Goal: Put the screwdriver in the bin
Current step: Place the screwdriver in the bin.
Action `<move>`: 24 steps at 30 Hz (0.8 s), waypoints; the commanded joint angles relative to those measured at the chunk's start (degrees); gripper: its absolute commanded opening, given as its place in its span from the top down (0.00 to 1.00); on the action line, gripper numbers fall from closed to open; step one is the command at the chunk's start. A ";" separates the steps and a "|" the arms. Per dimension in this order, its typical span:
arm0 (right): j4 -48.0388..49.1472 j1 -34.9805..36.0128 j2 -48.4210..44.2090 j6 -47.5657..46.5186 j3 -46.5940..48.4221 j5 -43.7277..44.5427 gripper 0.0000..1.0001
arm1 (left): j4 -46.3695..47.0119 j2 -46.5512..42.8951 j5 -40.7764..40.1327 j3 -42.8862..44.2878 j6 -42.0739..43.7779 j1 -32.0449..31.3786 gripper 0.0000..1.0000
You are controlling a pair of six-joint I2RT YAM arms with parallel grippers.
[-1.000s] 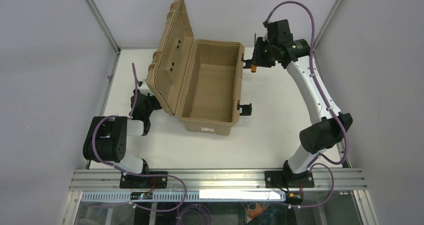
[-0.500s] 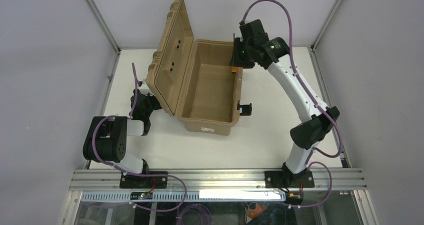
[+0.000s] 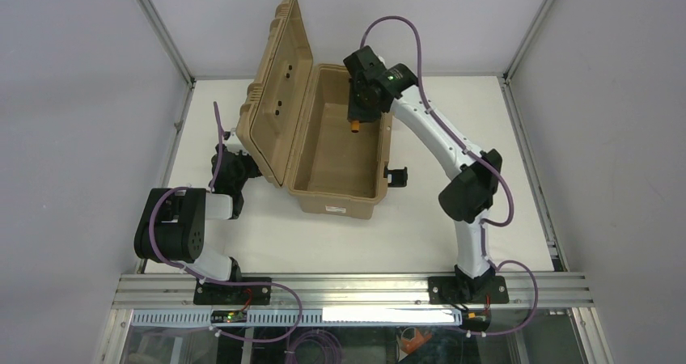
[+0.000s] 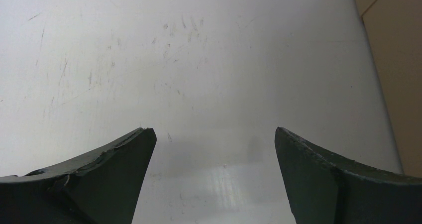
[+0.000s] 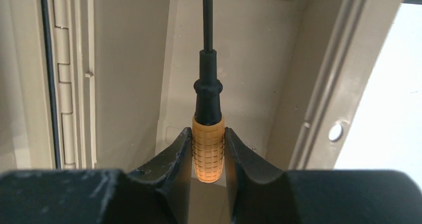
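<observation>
The bin (image 3: 307,178) is a tan plastic case standing open mid-table, its ribbed lid (image 3: 275,97) upright on the left. My right gripper (image 3: 354,120) hangs over the bin's far right inside, shut on the screwdriver (image 3: 354,124). In the right wrist view the orange grid-patterned handle (image 5: 208,152) is pinched between both fingers, my right gripper (image 5: 208,134) around it, and the black shaft (image 5: 207,20) points away along the bin's inner wall (image 5: 124,74). My left gripper (image 4: 214,134) is open over bare table, nothing between its fingers; it rests left of the bin (image 4: 398,74).
Black latches (image 3: 396,175) stick out from the bin's right long side. The lid hinge (image 5: 62,74) runs down the left of the right wrist view. The left arm (image 3: 182,226) is folded low at the near left. Enclosure walls and posts ring the white table (image 3: 453,218).
The right arm has swung left with the screwdriver, from outside the bin's far right corner to above its interior. The left arm has not moved.
</observation>
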 commanded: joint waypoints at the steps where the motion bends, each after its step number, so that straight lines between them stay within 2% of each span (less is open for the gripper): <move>1: -0.92 0.98 4.03 3.23 4.79 2.86 1.00 | 2.16 -1.74 1.26 -0.25 -0.61 0.31 0.01; 24: 1.42 1.49 21.10 5.80 4.46 1.38 1.00 | 2.16 -1.74 1.28 -0.25 -0.61 0.31 0.01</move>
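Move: I hold the screwdriver over the bin with my right hand. The middle of the bin's floor is about 20 cm below, some 3 cm ahead and 4 cm left. The open lid stands roughly 18 cm left and 5 cm ahead; the near latch is about 8 cm right, 11 cm back and 10 cm lower. From my left hand the bin floor lies around 27 cm right, 3 cm ahead and 3 cm lower. I sink my right hand about 15 cm into the bin, carrying the screwdriver by its orange handle, with an early drift of some 2 cm left towards the middle. On the way the wrist tips the fingers about 15 degrees steeper, the descent easing near the end, and my fingers keep their grip. ##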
